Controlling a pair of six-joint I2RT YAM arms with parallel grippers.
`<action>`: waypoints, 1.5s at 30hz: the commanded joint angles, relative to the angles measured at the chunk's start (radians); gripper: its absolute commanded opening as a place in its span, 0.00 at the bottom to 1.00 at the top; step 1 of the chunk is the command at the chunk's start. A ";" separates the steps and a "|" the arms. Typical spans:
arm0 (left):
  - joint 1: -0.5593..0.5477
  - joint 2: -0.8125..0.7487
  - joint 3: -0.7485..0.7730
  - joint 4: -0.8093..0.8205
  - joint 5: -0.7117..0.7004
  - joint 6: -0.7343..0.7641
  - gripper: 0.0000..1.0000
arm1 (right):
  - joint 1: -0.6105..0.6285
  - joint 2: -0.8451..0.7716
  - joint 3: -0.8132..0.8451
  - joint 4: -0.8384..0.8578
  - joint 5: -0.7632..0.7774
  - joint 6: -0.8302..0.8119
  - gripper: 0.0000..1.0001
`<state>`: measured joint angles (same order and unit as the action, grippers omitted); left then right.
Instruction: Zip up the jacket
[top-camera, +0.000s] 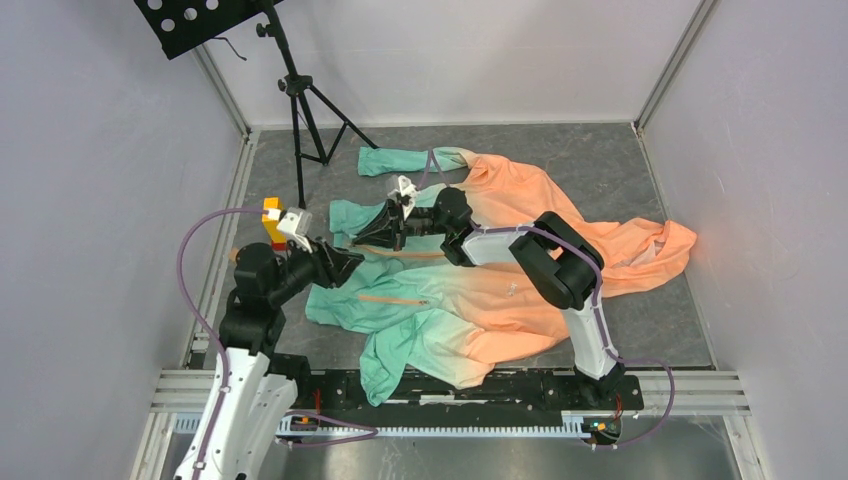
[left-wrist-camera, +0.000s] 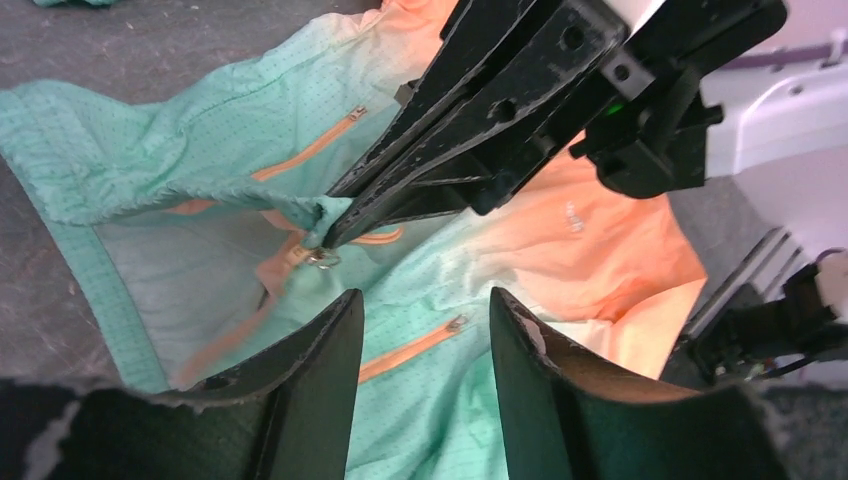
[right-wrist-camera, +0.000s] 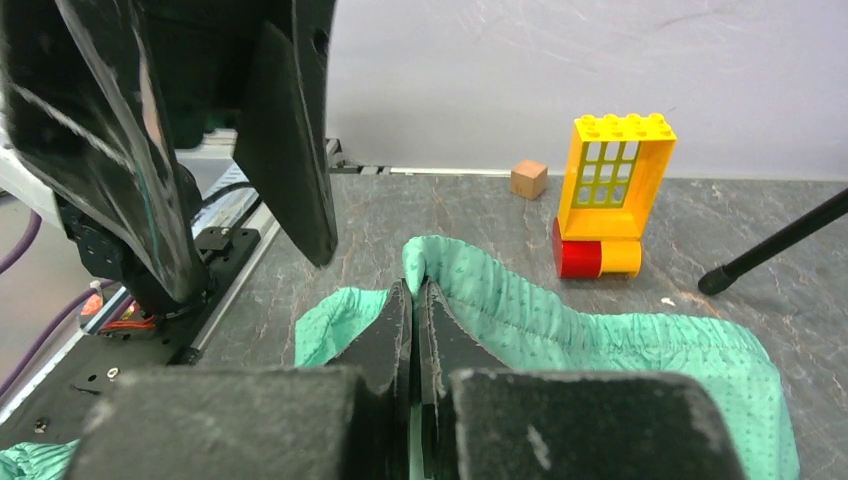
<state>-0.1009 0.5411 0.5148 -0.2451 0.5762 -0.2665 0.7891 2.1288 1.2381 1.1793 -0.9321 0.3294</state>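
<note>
The jacket (top-camera: 500, 300) lies spread on the table, mint green at the left fading to peach at the right, front unzipped. My right gripper (top-camera: 358, 237) reaches left across it and is shut on the raised green hem (right-wrist-camera: 480, 275); the fabric is pinched between its fingertips (right-wrist-camera: 393, 310). In the left wrist view those fingers (left-wrist-camera: 400, 190) hold the hem just above the zipper slider (left-wrist-camera: 322, 258). My left gripper (left-wrist-camera: 423, 300) hovers open just short of that slider, with nothing between its fingers. An orange pocket zip (left-wrist-camera: 410, 350) shows below it.
A yellow and red toy block (right-wrist-camera: 612, 190) and a small wooden cube (right-wrist-camera: 528, 178) stand by the left wall. A black tripod stand (top-camera: 300, 100) is at the back left. The arms' mounting rail (top-camera: 450, 390) runs along the near edge.
</note>
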 joint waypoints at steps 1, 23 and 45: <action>-0.002 0.006 0.108 -0.109 -0.141 -0.209 0.54 | 0.005 -0.059 0.035 -0.057 0.028 -0.046 0.00; 0.000 0.355 0.243 -0.071 -0.206 -0.460 0.52 | 0.011 -0.110 -0.020 -0.152 0.068 -0.129 0.00; -0.001 0.386 0.231 -0.090 -0.205 -0.383 0.02 | 0.021 -0.145 -0.053 -0.115 0.142 -0.056 0.16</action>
<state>-0.0998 0.9230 0.7189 -0.3267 0.3687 -0.7235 0.7967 2.0727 1.2022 1.0119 -0.8406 0.2474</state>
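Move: The teal jacket edge, held up in the right fingertips, lies about 5 cm ahead of the open left gripper, 1 cm to its left and roughly 1 cm lower. The zip slider hangs about 3 cm under that edge. From the left gripper, the closed main zip lies some 9 cm right, 2 cm ahead and 10 cm down; the lower pocket zip lies 6 cm right, 7 cm back and 12 cm down. Bring the half-open left gripper forward about 6 cm to the jacket edge at the right fingertips, arching up some 3 cm and left on the way before sinking. Tip the fingers down some 30 degrees while turning them counter-clockwise, then shut them on the edge right beside the right gripper, which keeps its pinch almost in place. ##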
